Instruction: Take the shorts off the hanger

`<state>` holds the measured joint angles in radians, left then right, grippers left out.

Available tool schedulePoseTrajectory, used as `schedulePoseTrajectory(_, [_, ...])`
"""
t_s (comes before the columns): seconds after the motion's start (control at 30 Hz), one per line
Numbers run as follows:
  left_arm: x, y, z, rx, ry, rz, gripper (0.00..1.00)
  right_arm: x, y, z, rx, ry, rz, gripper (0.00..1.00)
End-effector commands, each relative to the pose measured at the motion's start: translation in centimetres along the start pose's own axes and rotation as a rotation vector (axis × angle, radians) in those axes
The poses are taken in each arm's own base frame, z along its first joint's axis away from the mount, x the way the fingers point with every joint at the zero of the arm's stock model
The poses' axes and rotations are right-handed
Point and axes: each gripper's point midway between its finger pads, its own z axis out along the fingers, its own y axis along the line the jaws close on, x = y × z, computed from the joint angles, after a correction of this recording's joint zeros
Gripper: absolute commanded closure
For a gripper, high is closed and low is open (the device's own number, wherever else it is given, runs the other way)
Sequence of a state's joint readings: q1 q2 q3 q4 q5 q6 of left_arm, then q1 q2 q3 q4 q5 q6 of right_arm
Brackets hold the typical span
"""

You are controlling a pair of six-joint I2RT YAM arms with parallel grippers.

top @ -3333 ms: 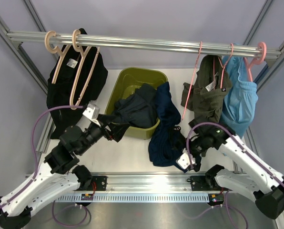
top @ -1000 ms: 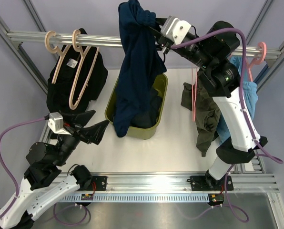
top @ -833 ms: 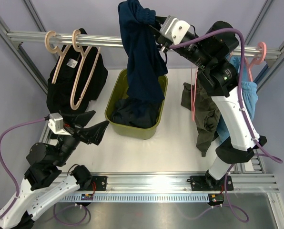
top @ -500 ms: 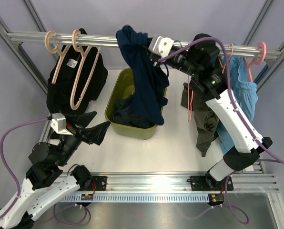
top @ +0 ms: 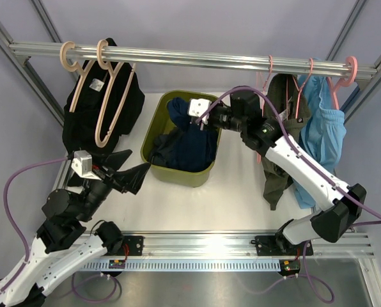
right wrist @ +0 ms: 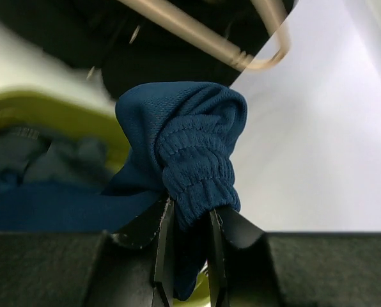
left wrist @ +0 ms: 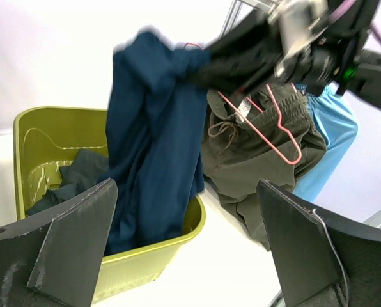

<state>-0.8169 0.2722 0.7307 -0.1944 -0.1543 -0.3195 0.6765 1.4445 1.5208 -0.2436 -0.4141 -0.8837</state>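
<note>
My right gripper (top: 185, 115) is shut on the elastic waistband of the navy blue shorts (top: 194, 144), holding them over the olive-green bin (top: 178, 176). Their lower part lies inside it. The right wrist view shows the waistband (right wrist: 197, 147) bunched between the jaws of the right gripper (right wrist: 187, 220). The dark teal-slate shorts (top: 160, 150) lie crumpled in the bin's left half. My left gripper (top: 139, 161) stands open near the bin's left front corner, holding nothing. In its own view the left gripper (left wrist: 187, 185) faces the hanging navy shorts (left wrist: 155, 153). A bare pink hanger (top: 266, 80) hangs on the rail.
Olive-green shorts (top: 277, 137) and light-blue shorts (top: 321, 137) hang on pink hangers at the rail's right end. A black garment (top: 91, 118) hangs behind two beige hangers (top: 104, 96) at the left. The metal rail (top: 197, 59) crosses the back.
My right arm has come down from above the rail, lowering the navy shorts into the bin. The left arm has barely moved and stays open.
</note>
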Motion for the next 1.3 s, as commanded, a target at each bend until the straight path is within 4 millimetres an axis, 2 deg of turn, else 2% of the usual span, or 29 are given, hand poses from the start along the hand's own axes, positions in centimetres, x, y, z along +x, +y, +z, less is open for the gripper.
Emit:
schedulePoseTrajectory(0.0, [-0.1,0.1,0.6,-0.013,-0.004,-0.012,0.04,4.1,2.3,-0.8,-0.049,0.153,0.024,0.98])
schedulePoseTrajectory(0.03, [0.1,0.1,0.7,-0.017,0.003,-0.011,0.04,5.2,3.5,-0.7,-0.089,0.191,0.069,0.94])
schedulePoseTrajectory(0.07, [0.8,0.3,1.1,-0.026,0.03,-0.008,0.04,6.6,5.5,-0.8,-0.16,0.246,0.125,0.8])
schedulePoseTrajectory(0.17, [1.9,0.6,1.7,-0.048,0.091,0.003,0.04,6.8,8.0,-1.6,-0.256,0.29,0.256,0.48])
schedulePoseTrajectory(0.2, [3.1,0.9,2.2,-0.065,0.144,0.014,0.04,5.4,7.5,-2.1,-0.26,0.261,0.274,0.31])
schedulePoseTrajectory(0.23, [3.5,0.7,2.4,-0.057,0.165,0.018,0.04,4.3,7.6,-2.4,-0.263,0.24,0.318,0.24])
schedulePoseTrajectory(0.27, [3.5,0.6,2.6,-0.054,0.177,0.021,0.04,2.1,7.0,-3.3,-0.258,0.177,0.326,0.17])
schedulePoseTrajectory(0.3, [4.2,0.7,3.1,-0.056,0.204,0.029,0.04,0.9,6.7,-3.7,-0.256,0.148,0.338,0.01])
schedulePoseTrajectory(0.33, [4.3,0.5,3.2,-0.046,0.211,0.031,0.04,0.0,6.6,-4.3,-0.256,0.137,0.372,0.01])
schedulePoseTrajectory(0.37, [4.4,0.4,3.4,-0.043,0.21,0.034,0.04,-1.6,5.7,-5.0,-0.243,0.106,0.374,0.01])
schedulePoseTrajectory(0.43, [4.8,0.5,3.7,-0.042,0.22,0.044,0.04,-2.4,6.1,-6.3,-0.262,0.135,0.456,0.01])
schedulePoseTrajectory(0.47, [4.8,0.6,3.7,-0.045,0.22,0.048,0.04,-3.3,5.7,-6.9,-0.256,0.132,0.472,0.0])
schedulePoseTrajectory(0.53, [4.9,0.7,3.8,-0.05,0.22,0.05,0.04,-3.7,6.5,-8.0,-0.272,0.157,0.55,0.0])
schedulePoseTrajectory(0.6, [5.2,0.9,3.8,-0.057,0.227,0.049,0.04,-3.2,7.0,-9.2,-0.222,0.205,0.658,0.0])
schedulePoseTrajectory(0.7, [6.1,1.5,3.5,-0.086,0.259,0.051,0.04,-1.5,7.2,-10.8,-0.128,0.274,0.673,0.0])
schedulePoseTrajectory(0.73, [6.2,1.8,3.6,-0.109,0.267,0.05,0.04,-0.5,5.9,-11.2,-0.02,0.306,0.673,0.01])
schedulePoseTrajectory(0.83, [6.5,2.1,3.4,-0.127,0.29,0.051,0.04,0.7,4.7,-13.0,0.122,0.34,0.702,0.0])
schedulePoseTrajectory(0.9, [6.5,2.1,3.4,-0.127,0.29,0.048,0.04,1.8,3.0,-14.5,0.259,0.362,0.709,0.01])
schedulePoseTrajectory(1.03, [6.4,2.0,3.7,-0.124,0.284,0.042,0.04,1.8,1.4,-16.8,0.376,0.345,0.628,0.01])
schedulePoseTrajectory(1.13, [6.5,1.8,4.1,-0.12,0.279,0.031,0.04,1.0,0.4,-17.8,0.42,0.309,0.618,0.0])
schedulePoseTrajectory(1.27, [6.8,1.6,4.4,-0.112,0.284,0.019,0.04,1.2,-0.7,-18.6,0.487,0.305,0.626,0.0])
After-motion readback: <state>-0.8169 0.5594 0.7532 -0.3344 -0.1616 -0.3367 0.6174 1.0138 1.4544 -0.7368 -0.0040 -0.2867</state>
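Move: The right hand holds the navy shorts by the waistband above the green basket, whose middle is about 3 cm ahead of it, 3 cm left and some 28 cm below. The dark grey shorts lie in it, about 8 cm left, 2 cm back and 30 cm below the hand; the olive shorts hang some 27 cm right and 3 cm ahead, 8 cm lower. From the left hand the basket is about 19 cm ahead, 10 cm right and 28 cm below. The right hand lowers the held navy shorts about 11 cm towards the basket and opens wide to let go, then draws back and up to its former height before swinging some 13 cm right towards the olive shorts, turning about 30 degrees clockwise, fingers open. Meanwhile the open left hand sinks about 9 cm, easing forward and right towards the basket and tipping down. ##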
